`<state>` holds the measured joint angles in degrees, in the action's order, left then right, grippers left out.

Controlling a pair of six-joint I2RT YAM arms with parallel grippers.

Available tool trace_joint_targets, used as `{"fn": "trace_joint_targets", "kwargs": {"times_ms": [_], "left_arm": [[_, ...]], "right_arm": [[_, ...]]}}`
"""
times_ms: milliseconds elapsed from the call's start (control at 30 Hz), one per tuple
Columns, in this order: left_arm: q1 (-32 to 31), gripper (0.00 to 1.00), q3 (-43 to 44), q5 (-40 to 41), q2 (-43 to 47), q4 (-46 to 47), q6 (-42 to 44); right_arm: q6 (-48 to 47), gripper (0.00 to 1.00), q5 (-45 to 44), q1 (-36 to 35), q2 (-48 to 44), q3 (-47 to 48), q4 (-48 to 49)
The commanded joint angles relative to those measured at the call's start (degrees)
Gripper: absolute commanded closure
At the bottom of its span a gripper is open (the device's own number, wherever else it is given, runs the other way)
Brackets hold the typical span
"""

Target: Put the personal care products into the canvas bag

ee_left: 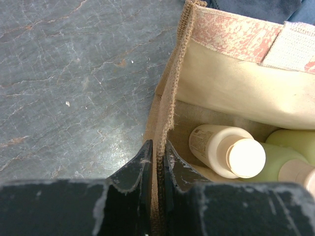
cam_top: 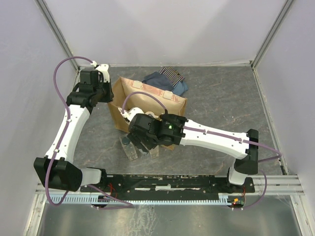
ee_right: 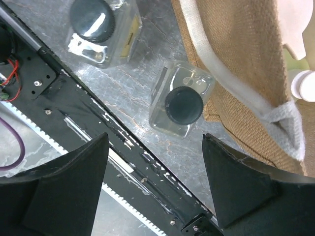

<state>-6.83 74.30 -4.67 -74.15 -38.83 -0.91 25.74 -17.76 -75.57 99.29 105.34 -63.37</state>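
Observation:
The tan canvas bag [cam_top: 170,103] stands open mid-table. My left gripper [cam_top: 109,94] is shut on the bag's left rim [ee_left: 170,113], with the burlap edge pinched between its jaws. Inside the bag lie a cream bottle with a whitish top [ee_left: 221,147] and a pale yellow-green bottle [ee_left: 283,157]. Two clear rectangular bottles with dark caps stand on the table in front of the bag, one [ee_right: 181,103] beside its corner and the other [ee_right: 101,29] further left. My right gripper [ee_right: 156,142] hovers open above them [cam_top: 142,142], holding nothing.
A striped and blue folded cloth [cam_top: 167,78] lies behind the bag. The black mounting rail [ee_right: 123,142] runs along the near table edge just under the right gripper. The bag's cream loop handle [ee_right: 256,105] hangs down its front wall. Grey walls enclose the table.

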Motion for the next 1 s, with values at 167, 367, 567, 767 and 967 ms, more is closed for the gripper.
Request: {"fn": "trace_joint_targets", "kwargs": {"times_ms": [167, 367, 567, 767, 967], "left_arm": [[0.1, 0.83, 1.5, -0.2, 0.8, 2.3, 1.0], [0.1, 0.83, 1.9, 0.0, 0.7, 1.6, 1.1], [0.1, 0.83, 1.9, 0.4, 0.6, 1.6, 1.3], [0.1, 0.83, 2.1, 0.1, 0.2, 1.6, 1.3], [0.1, 0.83, 2.2, 0.1, 0.0, 1.7, 1.4]], "right_arm": [[0.4, 0.18, 2.7, 6.4, -2.2, -10.3, 5.6], [-0.7, 0.22, 6.7, 7.7, -2.0, -13.7, 9.8], [-1.1, 0.28, 9.0, 7.7, 0.5, -11.8, 10.6], [-1.9, 0.30, 10.2, 7.7, 0.6, -13.6, 13.6], [-2.2, 0.45, 11.2, 7.7, 1.7, -13.3, 13.7]]}}
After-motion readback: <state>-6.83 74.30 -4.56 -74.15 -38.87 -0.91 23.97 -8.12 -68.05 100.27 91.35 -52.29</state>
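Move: The clear bottle nearest the bag's front wall stands about 3 cm ahead of the right hand and 1 cm to its right, its middle some 13 cm below. A second clear bottle stands about 10 cm to the left of it and level with it; the canvas bag's middle lies roughly 13 cm beyond it and 3 cm to its left. From the left hand, the near-wall bottle lies about 19 cm back, 17 cm to the right and 14 cm below. The clear bottle nearest the bag is taken from above between the right hand's open fingers: the hand sinks about 7 cm, swinging some 3 cm forward and to the right, then hangs almost level and eases 2 cm back left as it tips down slightly. Meanwhile the fingers narrow by about a quarter around the bottle's upper part, seemingly just meeting its sides. ##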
